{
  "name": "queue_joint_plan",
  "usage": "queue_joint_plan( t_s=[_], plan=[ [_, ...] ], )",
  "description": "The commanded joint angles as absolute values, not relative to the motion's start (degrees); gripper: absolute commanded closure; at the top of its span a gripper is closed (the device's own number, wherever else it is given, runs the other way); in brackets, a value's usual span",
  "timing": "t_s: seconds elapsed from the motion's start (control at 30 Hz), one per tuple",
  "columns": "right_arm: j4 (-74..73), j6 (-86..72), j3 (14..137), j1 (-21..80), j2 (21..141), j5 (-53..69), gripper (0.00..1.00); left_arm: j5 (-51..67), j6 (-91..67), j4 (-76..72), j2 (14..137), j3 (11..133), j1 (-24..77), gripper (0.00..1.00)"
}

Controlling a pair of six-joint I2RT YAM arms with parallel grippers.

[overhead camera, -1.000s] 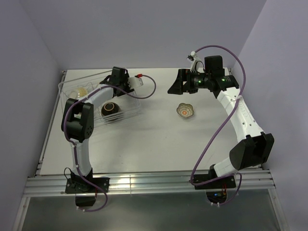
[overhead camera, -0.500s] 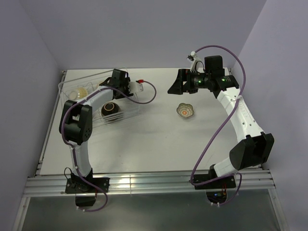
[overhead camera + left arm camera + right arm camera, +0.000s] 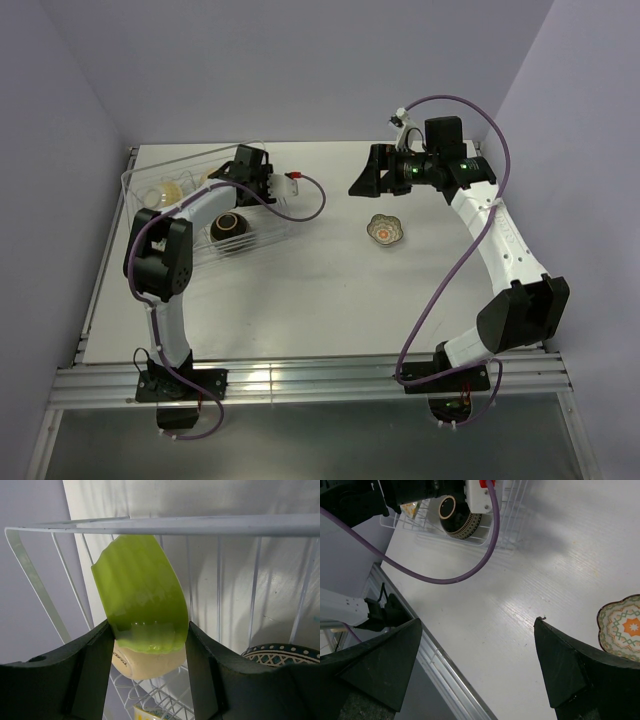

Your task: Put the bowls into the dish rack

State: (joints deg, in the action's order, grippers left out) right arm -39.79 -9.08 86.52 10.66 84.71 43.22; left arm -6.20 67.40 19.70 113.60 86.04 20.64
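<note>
A lime-green bowl (image 3: pixel 142 600) stands on edge between the fingers of my left gripper (image 3: pixel 148 630), which is shut on it, inside the wire dish rack (image 3: pixel 200 525). From above, the left gripper (image 3: pixel 222 172) reaches into the dish rack (image 3: pixel 283 222) at the table's left. A dark brown bowl (image 3: pixel 228 226) sits in the rack's near end. A small scalloped patterned bowl (image 3: pixel 385 230) lies on the table at mid-right. My right gripper (image 3: pixel 362 178) hovers open above and behind it, holding nothing. In the right wrist view the scalloped bowl (image 3: pixel 622 627) shows at the right edge.
More bowls sit in the rack's far-left end, one of them pale; the dark brown bowl's patterned rim (image 3: pixel 282 655) is beside my left fingers. The left arm's purple cable (image 3: pixel 305 205) loops over the table to the right of the rack. Purple walls close in on three sides.
The left wrist has turned and shifted slightly inside the rack with the lime-green bowl; its cable loop swung right. The right arm has not moved.
</note>
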Motion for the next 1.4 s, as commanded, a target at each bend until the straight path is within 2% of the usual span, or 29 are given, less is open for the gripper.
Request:
queue_joint_plan(
  t_s=[0.0,0.23,0.5,0.73,1.07,1.1,1.23,1.27,1.37],
  plan=[
    [-39.6,-8.4,86.4,9.9,83.9,44.5,0.00,-9.3,69.5,17.9,113.0,86.9,20.7,0.79],
    [-39.5,-8.7,86.3,9.8,84.2,44.6,0.00,-10.6,69.6,15.6,114.4,86.4,21.2,0.71],
    [-39.9,-8.4,86.6,9.8,84.4,44.4,0.00,-11.4,69.8,15.8,115.8,86.4,21.4,0.70],
    [-40.0,-8.6,86.7,9.8,84.8,44.6,0.00,-9.9,68.6,16.1,116.2,86.0,21.4,0.57],
    [-40.3,-8.4,86.8,9.8,85.1,44.6,0.00,-8.4,65.7,17.1,118.1,88.9,21.5,0.45],
    [-40.3,-8.4,87.0,9.8,85.1,44.6,0.00,-8.3,65.6,17.4,118.2,88.9,21.4,0.31],
    [-40.7,-8.3,87.4,9.8,85.3,44.5,0.00,-7.9,65.0,17.1,118.1,88.9,21.4,0.24],
    [-40.8,-8.3,87.5,9.8,85.4,44.6,0.00,-7.6,65.1,17.1,118.0,88.9,21.4,0.03],
    [-40.8,-8.3,87.4,9.7,85.4,44.6,0.00,-7.3,64.4,17.2,118.1,89.3,21.4,0.00]
  ],
)
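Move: My left hand still holds the green bowl. The bowl's slot in the rack's far right part is about 4 cm ahead and 6 cm below. The tan bowl stands roughly 9 cm to my left, level fore-and-aft and 4 cm lower. The black bowl is some 12 cm back, 5 cm left and 6 cm lower. The rack's right rail runs about 5 cm to my right. From my right hand that slot lies about 20 cm ahead, 27 cm left and 24 cm down. I ease my left hand forward about 1 cm with the green bowl pinched, barely rolling the wrist. Then I sink about 3 cm down into the slot between the tan bowl and the right rail. Over the last part of the descent I spread my fingers from about half to fully open and let go of the bowl. ##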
